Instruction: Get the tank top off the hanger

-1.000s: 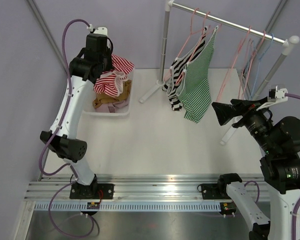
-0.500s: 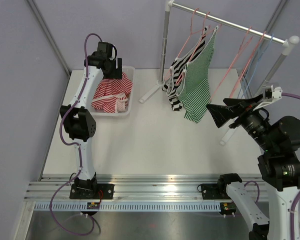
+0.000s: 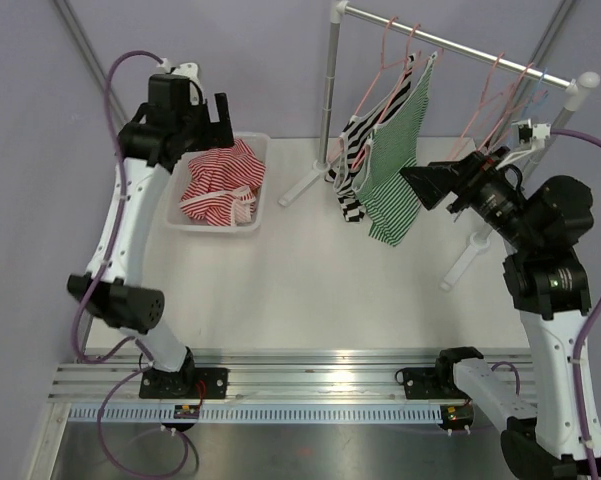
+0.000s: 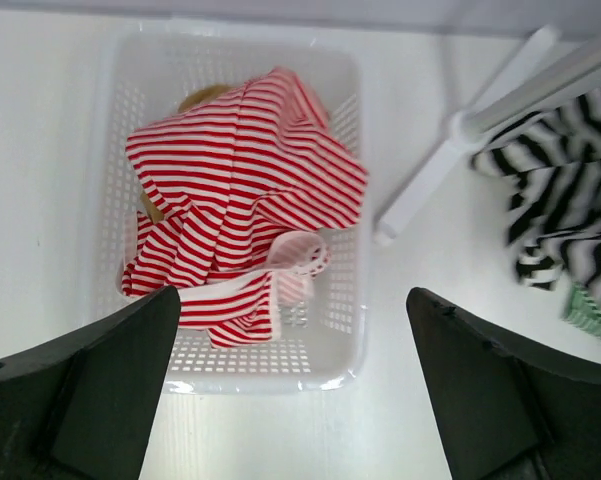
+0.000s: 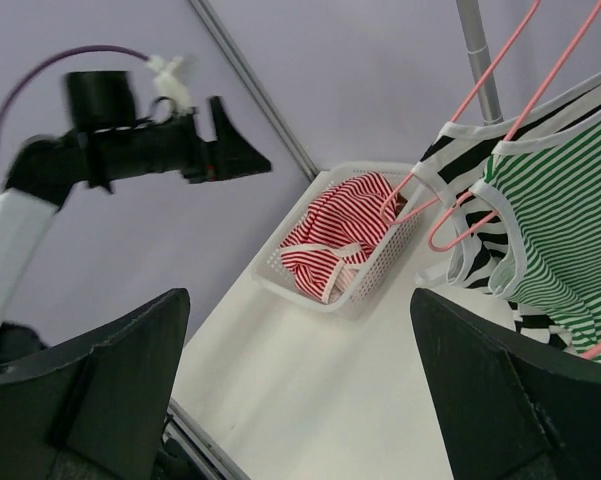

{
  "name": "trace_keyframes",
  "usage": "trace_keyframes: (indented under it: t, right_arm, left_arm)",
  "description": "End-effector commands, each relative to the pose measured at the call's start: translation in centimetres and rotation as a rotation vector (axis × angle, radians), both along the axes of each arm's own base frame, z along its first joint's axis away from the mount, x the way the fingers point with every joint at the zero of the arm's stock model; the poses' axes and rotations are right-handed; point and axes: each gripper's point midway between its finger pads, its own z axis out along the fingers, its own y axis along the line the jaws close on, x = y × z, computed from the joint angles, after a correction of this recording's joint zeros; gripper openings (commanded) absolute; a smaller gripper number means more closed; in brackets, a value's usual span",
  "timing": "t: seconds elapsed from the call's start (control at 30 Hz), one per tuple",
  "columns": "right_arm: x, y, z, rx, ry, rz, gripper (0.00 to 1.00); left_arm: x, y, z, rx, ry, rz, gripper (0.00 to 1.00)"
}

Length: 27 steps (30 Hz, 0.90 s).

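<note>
A green-striped tank top (image 3: 395, 170) hangs on a pink hanger (image 3: 385, 50) from the rack's rail (image 3: 460, 45). Just left of it a black-and-white striped tank top (image 3: 350, 150) hangs on its own pink hanger. My right gripper (image 3: 425, 185) is open beside the green top's right edge, not touching it. In the right wrist view the green top (image 5: 570, 230) and the pink hangers (image 5: 480, 85) fill the upper right. My left gripper (image 3: 220, 115) hovers open and empty over the white basket (image 3: 250, 225), where a red-striped top (image 4: 240, 180) lies.
Several bare pink and blue hangers (image 3: 500, 100) hang at the rail's right end, right behind my right wrist. The rack's left foot (image 3: 305, 185) lies on the table by the basket, and its right foot (image 3: 465, 260) stands under my right arm.
My left gripper has opened and let the red-striped top drop into the basket, then pulled back up. My right gripper has risen and moved left toward the green top.
</note>
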Motion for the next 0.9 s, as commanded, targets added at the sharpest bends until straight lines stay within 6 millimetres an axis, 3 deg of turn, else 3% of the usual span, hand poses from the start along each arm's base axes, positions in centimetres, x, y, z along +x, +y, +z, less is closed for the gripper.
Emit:
trace_keyframes:
  t: [0.0,0.03,0.07,0.1,0.13,0.17,0.23,0.27,0.3,0.33,0.37,0.4,0.43,0.53,0.57,0.6,0.67,0.7,0.77,0.8,0.87]
  right_arm:
    - [2.6,0.4,2.0,0.077,-0.003,0.004,0.99]
    - [3.4,0.1,2.3,0.096,-0.002,-0.024,1.00]
    - [4.0,0.1,2.5,0.113,0.001,-0.030,0.99]
    - [5.4,0.0,1.9,0.116,0.033,-0.054,1.00]
    - [6.3,-1.0,2.6,0.133,0.036,-0.125,0.99]
    - [7.9,-1.5,1.8,0.133,0.075,-0.172,0.97]
    - [9.3,-2.7,1.7,0.146,0.111,-0.277,0.93]
    - [10.4,-2.8,0.9,0.135,0.133,-0.303,0.90]
    - [10.9,-3.0,1.3,0.137,0.127,-0.342,0.89]
    - [12.0,-2.7,0.6,0.108,0.142,-0.360,0.88]
    - [12.5,-2.7,-0.3,0.079,0.173,-0.385,0.88]
    - [13.0,-3.4,0.5,0.070,0.158,-0.450,0.88]
    - [14.2,-2.6,-0.7,0.027,0.188,-0.460,0.87]
    - [15.4,-3.0,-0.9,0.002,0.201,-0.537,0.85]
    - [16.5,-3.0,-1.6,-0.010,0.219,-0.556,0.84]
    - [16.8,-3.2,-1.0,-0.005,0.207,-0.576,0.81]
    - [18.3,-2.6,-1.9,-0.029,0.227,-0.579,0.79]
    - [18.6,-2.4,-1.0,-0.024,0.211,-0.577,0.77]
    - [20.2,-1.5,-2.2,-0.051,0.237,-0.569,0.76]
    - [20.5,-1.0,-1.3,-0.045,0.221,-0.558,0.75]
    - [22.2,-0.5,-3.0,-0.091,0.256,-0.571,0.73]
  left_arm:
    - [-5.5,-1.5,7.8,-0.109,-0.201,-0.048,0.99]
    - [-6.5,-1.6,8.3,-0.114,-0.219,-0.050,0.99]
    - [-7.3,-1.5,7.2,-0.109,-0.194,-0.040,0.99]
    - [-8.2,-1.8,7.3,-0.116,-0.204,-0.037,0.99]
    - [-10.0,-1.5,8.6,-0.128,-0.244,-0.039,0.99]
    - [-10.5,-1.5,6.9,-0.119,-0.211,-0.037,0.99]
    - [-13.0,-1.5,7.3,-0.132,-0.252,-0.051,0.99]
    - [-13.8,-2.1,4.8,-0.124,-0.211,-0.074,0.99]
    - [-14.2,-2.2,4.3,-0.129,-0.231,-0.079,0.99]
    - [-15.8,-2.0,4.9,-0.153,-0.269,-0.085,0.99]
    - [-16.3,-2.6,2.6,-0.151,-0.235,-0.105,0.99]
    - [-16.9,-2.7,2.1,-0.152,-0.233,-0.117,0.99]
    - [-17.9,-2.7,2.2,-0.159,-0.247,-0.134,0.99]
    - [-19.3,-3.1,-0.8,-0.124,-0.205,-0.188,0.99]
    - [-20.1,-2.7,-0.7,-0.114,-0.230,-0.201,0.99]
    - [-20.1,-2.3,-2.5,-0.091,-0.216,-0.184,0.99]
    - [-20.7,-1.3,-2.8,-0.076,-0.248,-0.161,0.99]
    - [-20.6,-1.0,-3.3,-0.067,-0.253,-0.144,0.99]
    - [-20.7,-0.8,-4.1,-0.057,-0.246,-0.142,0.99]
    - [-20.6,-1.1,-4.2,-0.058,-0.239,-0.158,0.99]
    - [-20.5,-1.5,-4.3,-0.053,-0.232,-0.182,0.99]
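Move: My right hand is empty; the near shoulder of the green-striped tank top hangs about 25 cm ahead of it, some 4 cm to the left and 9 cm lower. The black-and-white tank top is just beyond, about 27 cm ahead and 9 cm left. Empty hangers hang roughly 18 cm ahead and 17 cm right, at hand height. From my left hand, the green shoulder is about 37 cm right, 4 cm ahead and 5 cm higher; the red-striped top in the basket lies 7 cm ahead, straight below by 27 cm. I send my right hand forward about 21 cm towards the green top's near shoulder, sinking slightly, swinging the wrist some 30 degrees clockwise and tipping it down while the open fingers narrow to about three quarters. Meanwhile I pull my empty, wide-open left hand back from over the basket, up first and then down, to wait in front of it. ##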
